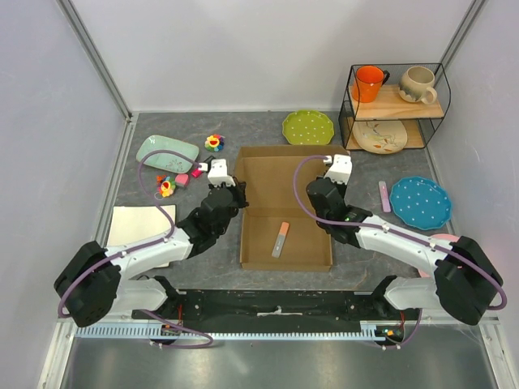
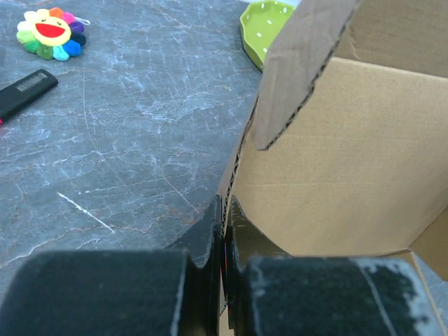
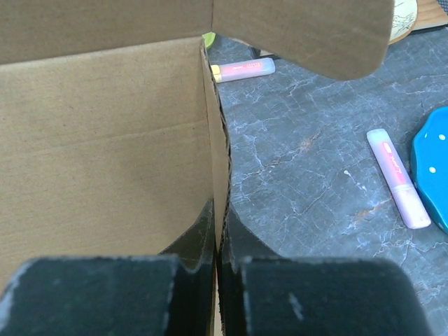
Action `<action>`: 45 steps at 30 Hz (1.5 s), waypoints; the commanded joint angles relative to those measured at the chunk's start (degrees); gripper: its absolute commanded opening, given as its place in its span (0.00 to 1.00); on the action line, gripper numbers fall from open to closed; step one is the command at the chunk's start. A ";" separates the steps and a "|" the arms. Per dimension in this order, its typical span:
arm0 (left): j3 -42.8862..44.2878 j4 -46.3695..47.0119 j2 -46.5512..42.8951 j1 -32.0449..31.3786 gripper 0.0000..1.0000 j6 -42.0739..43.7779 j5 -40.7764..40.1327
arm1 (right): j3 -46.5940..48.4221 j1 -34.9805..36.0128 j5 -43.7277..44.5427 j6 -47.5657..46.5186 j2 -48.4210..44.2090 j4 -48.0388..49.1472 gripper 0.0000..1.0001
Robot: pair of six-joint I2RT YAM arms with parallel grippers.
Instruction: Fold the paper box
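Observation:
The brown paper box [image 1: 276,190] lies in the middle of the table, its side walls raised. My left gripper [image 1: 235,193] is shut on the box's left wall; in the left wrist view the corrugated edge [image 2: 238,157] runs down between the pinched fingers of that gripper [image 2: 224,210]. My right gripper [image 1: 312,194] is shut on the right wall, whose edge [image 3: 218,147] sits between the closed fingers of the gripper [image 3: 218,213]. A rounded flap [image 3: 308,31] hangs over the far corner. An orange and grey marker [image 1: 280,239] lies inside on the box floor.
A green dotted plate [image 1: 308,126] sits behind the box, a wire shelf [image 1: 395,108] with mugs and a plate at back right. A blue plate [image 1: 419,202] and pink highlighter [image 1: 383,196] lie right. A mint tray [image 1: 167,152], flower toy [image 1: 214,143] and white board [image 1: 139,224] lie left.

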 commanded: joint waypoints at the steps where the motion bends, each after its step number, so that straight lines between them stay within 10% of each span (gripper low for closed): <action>1: -2.70 6.48 -0.52 -3.84 0.02 -8.32 -6.56 | -1.90 2.24 -0.93 5.08 0.31 0.83 0.00; 19: -11.76 28.35 4.49 -14.05 0.02 -3.86 -17.37 | -13.50 8.48 4.44 10.71 -3.73 13.22 0.00; 45: -7.64 52.53 8.09 -0.87 0.02 17.50 -10.79 | 0.02 8.66 3.83 -11.52 14.28 43.19 0.00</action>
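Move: Each hand holds one side edge of the raised lid, and the open tray it is being brought over lies below and behind them. The tray's middle is about 15 cm back, 11 right and 15 down from the left hand, and 16 back, 10 left and 14 down from the right. The highlighter in the tray is some 14 cm back and 9 right of the left hand. The black marker lies on the table about 6 cm ahead and 12 left of that hand. Both hands, still shut on the lid's side edges, draw it back about 3 cm towards the bases while the fingers tip upward, roughly 15 degrees over the whole move, so that the lid's top leans over the tray. Then, still gripping the lid, they swing together to the left and forward, about 5 cm left and 4 forward, carrying the box towards the black marker, the left hand also turning some 15 degrees counter-clockwise overall and both rising slightly at the end. ##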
